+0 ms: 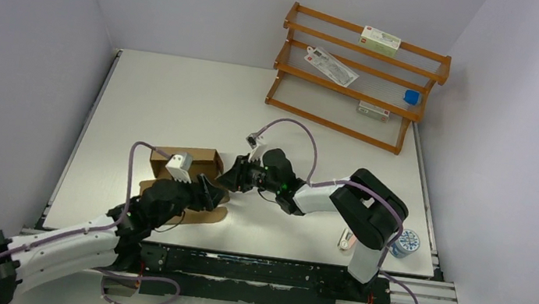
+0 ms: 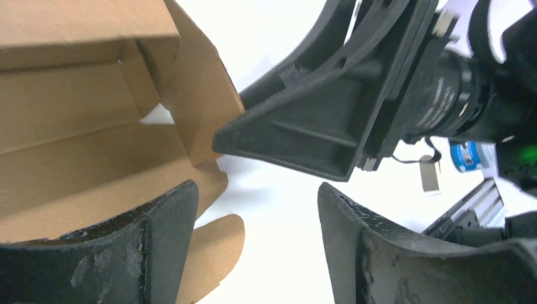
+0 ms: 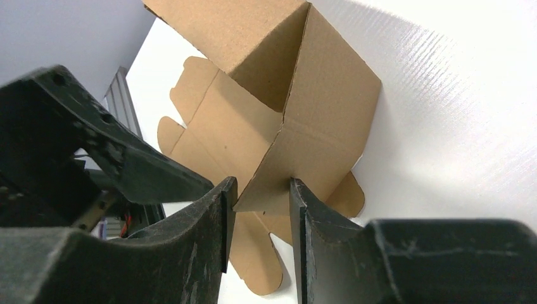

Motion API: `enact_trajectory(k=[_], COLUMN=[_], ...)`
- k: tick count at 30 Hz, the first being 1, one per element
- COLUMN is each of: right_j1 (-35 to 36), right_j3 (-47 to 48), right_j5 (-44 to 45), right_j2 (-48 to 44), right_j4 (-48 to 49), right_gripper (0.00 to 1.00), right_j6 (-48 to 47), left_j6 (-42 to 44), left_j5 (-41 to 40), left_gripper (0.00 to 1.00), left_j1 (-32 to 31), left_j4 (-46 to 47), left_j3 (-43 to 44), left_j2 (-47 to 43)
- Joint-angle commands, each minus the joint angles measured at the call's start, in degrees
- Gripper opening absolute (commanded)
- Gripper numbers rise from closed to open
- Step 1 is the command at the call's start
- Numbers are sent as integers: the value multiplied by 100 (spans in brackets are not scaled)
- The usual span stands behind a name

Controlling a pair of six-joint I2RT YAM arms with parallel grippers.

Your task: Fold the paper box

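The paper box is plain brown cardboard, partly raised into an open carton left of the table's middle, with flat rounded flaps lying in front of it. My right gripper reaches in from the right, and in its wrist view the corner of an upright side flap sits between both fingers and touches them. My left gripper stands open just in front of the box. White table and a rounded flap show between its fingers, with the box to their left and the right gripper's finger above.
A wooden rack with small packets stands at the back right. A blue-and-white roll and a small white item lie by the right arm's base. Grey walls close in the table on three sides.
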Motion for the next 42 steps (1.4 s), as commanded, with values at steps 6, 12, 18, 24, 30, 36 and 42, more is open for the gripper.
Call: enact_trajectory(k=[6,12,18,24,30,36,42], right_j1=[29,27,31,39,46,52,69], right_j3=[165,187,221,189,197,162,240], right_j5=[106,57,75,99,142,170,182], right_j2=[61,67,73,37,-57,-122,-147], right_j4=[-215,-213,-279,-298,-378,-391,-466], right_gripper=[40,40,40,40,40,40,40], right_j6=[-277,-260,-317,-346,-416,-416,-436], left_j6=[420,411,315,212,267,269,434], left_j5=[-1961,-3277,-3731,-2670,-1978,-1002,-616], left_gripper=[87,94,98,98,98,98,98], left_j1=[-3,110,943,2475,3095,3464,3469], left_j4=[-2844,-3646,-3732,-3660,-3529,-3604,-3481], left_j3=[1549,2686,2885,3199,3052,2788,2610], left_j2=[-466,56,463,1070,1048,1257,1363])
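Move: The back left corner of the half-folded paper box, where the tall back wall ends, lies about 18 cm to the left gripper's left, 10 cm farther out and some 4 cm lower. The box's right wall is only about 5 cm ahead of that gripper, 1 cm left and 4 cm lower; the flat front flap lies 5 cm back, 8 cm left and 9 cm down. From the right gripper the same corner is about 19 cm left, 6 cm ahead and 2 cm lower. Bring the left gripper up by about 10 cm, swinging it left over the box and forward, then lower it nearly 8 cm towards the back left corner, some 18 cm left of its start. On the way open the fingers fully, turn the hand some 45 degrees counter-clockwise and tip it more downward. Hold the right gripper in place with the right wall's edge still between its fingers. ##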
